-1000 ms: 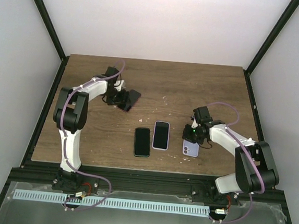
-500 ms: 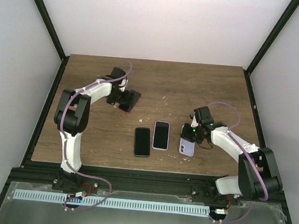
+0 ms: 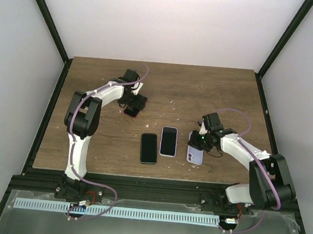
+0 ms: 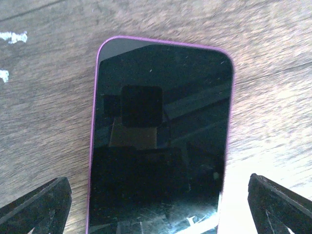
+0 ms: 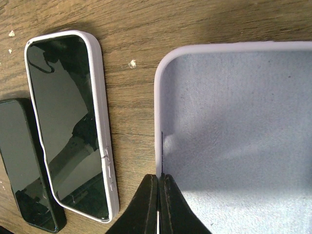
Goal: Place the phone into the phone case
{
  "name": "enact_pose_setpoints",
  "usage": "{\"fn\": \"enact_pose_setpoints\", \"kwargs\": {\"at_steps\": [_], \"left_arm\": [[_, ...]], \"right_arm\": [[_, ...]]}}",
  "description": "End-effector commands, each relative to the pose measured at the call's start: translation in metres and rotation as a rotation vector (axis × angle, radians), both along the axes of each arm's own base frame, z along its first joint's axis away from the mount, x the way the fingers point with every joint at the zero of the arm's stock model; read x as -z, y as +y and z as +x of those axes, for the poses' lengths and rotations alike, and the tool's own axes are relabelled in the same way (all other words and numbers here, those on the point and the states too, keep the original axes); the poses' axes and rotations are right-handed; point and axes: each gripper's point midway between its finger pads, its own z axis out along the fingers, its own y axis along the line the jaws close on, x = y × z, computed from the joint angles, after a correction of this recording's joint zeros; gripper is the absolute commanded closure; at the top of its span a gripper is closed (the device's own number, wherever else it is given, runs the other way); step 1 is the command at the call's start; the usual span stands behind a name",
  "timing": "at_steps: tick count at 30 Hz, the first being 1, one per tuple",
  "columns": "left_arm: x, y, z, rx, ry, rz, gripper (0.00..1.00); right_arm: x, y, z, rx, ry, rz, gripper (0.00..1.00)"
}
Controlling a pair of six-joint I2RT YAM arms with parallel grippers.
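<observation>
A phone with a purple rim lies screen up at the back left of the table; it fills the left wrist view. My left gripper hangs over it, open, with a finger on each side of the phone and apart from it. An empty lavender phone case is at the right, its soft inside showing in the right wrist view. My right gripper is shut on the case's left wall and holds the case tilted.
A phone in a white case and a black phone lie side by side at the table's middle, just left of the lavender case. Both show in the right wrist view, the white-cased phone and the black phone.
My left gripper has moved right, from beside the purple-rimmed phone to over it. My right gripper has shifted the lavender case a little left, toward the white-cased phone.
</observation>
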Motion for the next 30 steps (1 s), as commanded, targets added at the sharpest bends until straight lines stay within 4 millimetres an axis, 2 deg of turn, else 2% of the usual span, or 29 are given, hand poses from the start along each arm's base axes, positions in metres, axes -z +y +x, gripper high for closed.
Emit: {"fn": "enact_pose_setpoints", "kwargs": {"at_steps": [1, 8, 14, 18, 25, 30], "left_arm": [[0.008, 0.002, 0.002, 0.045, 0.004, 0.046, 0.00], [0.015, 0.001, 0.003, 0.052, 0.019, 0.077, 0.02], [0.027, 0.008, 0.002, 0.022, 0.046, 0.115, 0.06], [0.030, 0.013, 0.001, 0.007, 0.055, 0.136, 0.14], [0.019, 0.015, -0.010, -0.018, 0.065, 0.123, 0.30], [0.012, 0.021, -0.021, -0.063, 0.085, 0.123, 0.38]], "right_arm": [[-0.013, 0.007, 0.006, -0.016, -0.036, 0.023, 0.99], [-0.011, 0.009, 0.007, -0.018, -0.030, 0.030, 0.99], [-0.013, 0.009, 0.006, -0.018, -0.030, 0.033, 0.99], [-0.018, 0.011, 0.007, -0.020, -0.036, 0.044, 0.99], [-0.029, 0.021, 0.004, -0.027, -0.040, 0.105, 0.99], [-0.047, 0.034, 0.002, -0.042, -0.059, 0.133, 0.99]]}}
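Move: The pink-edged phone lies between the left hand's open fingers, its middle almost straight under them, about 2 cm down. From that hand the cased phone is some 17 cm back and 17 cm right, the black phone about 22 cm back and 8 cm right. The right hand already pinches the lilac phone case, whose middle is roughly 3 cm back and 4 cm right of its fingers; the cased phone lies about 9 cm left and 1 cm back. Down about 1.5 cm and slightly forward over the pink-edged phone, the left hand closes until its fingers pinch the phone's two long sides, tilting some 5 degrees with its left side rising; at the end it eases back and about a centimetre left. The right hand, at first still, keeps its pinch on the case's left rim and late on rises and goes left towards the cased phone, each about 1.5 cm. ##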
